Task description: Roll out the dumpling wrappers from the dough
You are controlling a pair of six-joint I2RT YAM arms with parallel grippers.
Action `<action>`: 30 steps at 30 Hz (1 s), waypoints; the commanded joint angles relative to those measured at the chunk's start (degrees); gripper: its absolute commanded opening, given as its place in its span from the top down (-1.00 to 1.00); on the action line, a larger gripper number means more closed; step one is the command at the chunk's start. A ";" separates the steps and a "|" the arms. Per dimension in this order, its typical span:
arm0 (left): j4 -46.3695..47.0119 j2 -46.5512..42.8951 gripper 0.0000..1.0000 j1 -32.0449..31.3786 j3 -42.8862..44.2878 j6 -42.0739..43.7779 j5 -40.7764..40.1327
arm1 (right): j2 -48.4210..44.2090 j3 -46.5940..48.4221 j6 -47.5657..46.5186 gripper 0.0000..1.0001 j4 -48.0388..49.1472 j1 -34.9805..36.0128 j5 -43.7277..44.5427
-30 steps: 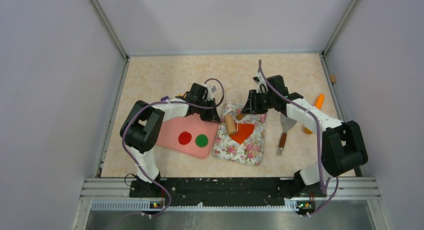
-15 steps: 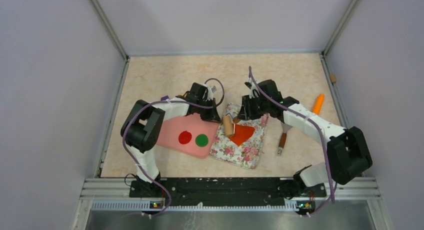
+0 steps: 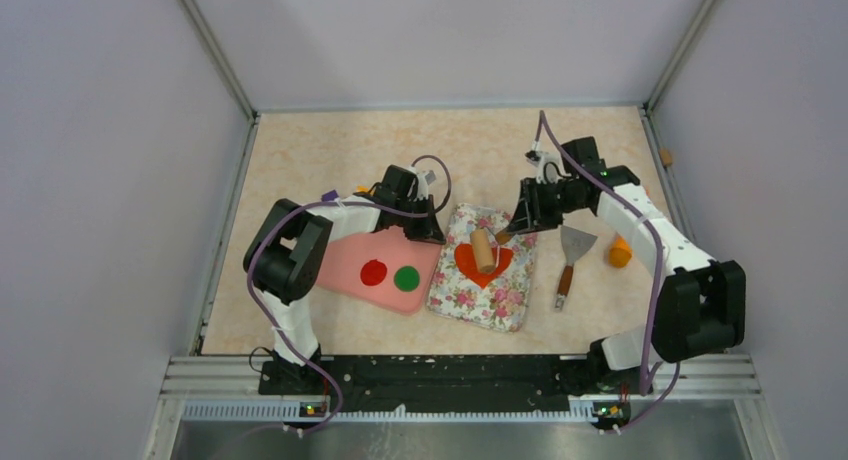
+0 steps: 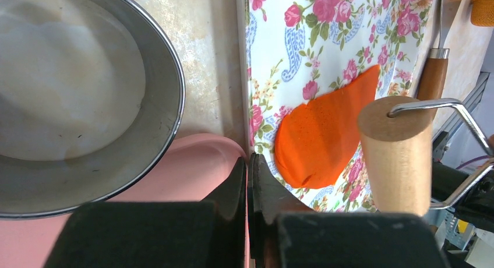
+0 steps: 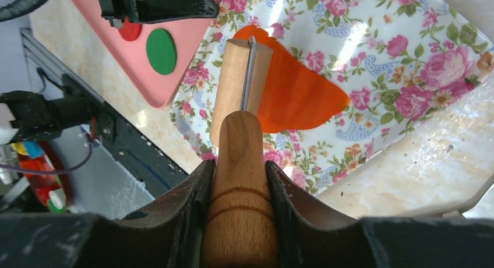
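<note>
The orange-red dough (image 3: 478,267) lies flattened on the floral mat (image 3: 478,302). A wooden roller (image 3: 483,248) is held above the dough, and my right gripper (image 3: 520,223) is shut on its handle. In the right wrist view the roller's handle (image 5: 240,180) fills the gap between my fingers, with the drum (image 5: 240,84) in the air over the dough (image 5: 300,99). Two dumpling wrappers, a red disc (image 3: 374,272) and a green disc (image 3: 406,277), sit on the pink board (image 3: 345,265). My left gripper (image 3: 432,232) is shut, with its tips (image 4: 250,161) at the seam between the board (image 4: 192,175) and the mat (image 4: 279,46).
A wooden-handled scraper (image 3: 568,265) lies right of the mat, and an orange carrot-shaped stick (image 3: 620,252) lies beyond it. A metal ring (image 4: 172,99) sits beside my left gripper in the left wrist view. Walls close off the left, back and right sides.
My right arm has swung right and lifted the roller rightwards off the dough, which now shows on the roller's left. The left arm has stayed put.
</note>
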 commanded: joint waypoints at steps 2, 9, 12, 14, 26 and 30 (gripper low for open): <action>0.39 4.23 1.00 -0.25 -1.02 1.49 -7.27 | -3.76 -2.30 1.00 1.00 1.15 -2.63 -10.29; 0.27 4.52 1.00 -0.30 -1.01 1.91 -7.75 | -3.45 -7.81 1.41 1.00 6.83 -2.70 -10.95; 0.42 4.60 1.00 -0.31 -1.04 2.01 -8.01 | -2.89 -10.81 0.56 1.00 11.03 -2.32 -8.78; 0.50 4.82 1.00 -0.30 -0.86 2.10 -8.04 | -2.03 -12.90 -0.63 1.00 13.68 -1.60 -6.93; 0.61 5.85 1.00 -0.23 0.02 1.54 -7.70 | 2.88 -16.60 -1.46 1.00 18.31 4.58 3.45; 0.78 6.20 1.00 -0.17 0.21 1.18 -7.43 | 3.72 -16.91 -0.36 1.00 19.37 6.01 3.37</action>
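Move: The orange dough that the right hand's rolling pin is going to lies about 7 cm to that hand's left, 1 cm ahead and some 12 cm below it. On the hand's right the spatula's middle is level with it and about 11 cm away; the green dough disc on the pink board is some 23 cm to its left and 2 cm back. From the left hand the orange dough is about 8 cm to the right and 5 cm back, slightly below. Keeping its grip on the handle, the right hand lowers the raised roller about 5 cm while drawing back some 2.5 cm, bringing it down onto the left part of the orange dough. With the descent nearly done it pushes left about 2.5 cm and slightly forward, rolling towards the dough's left edge with a slight counter-clockwise turn, while the left hand's shut fingers stay at the seam between the flowered and pink boards. ##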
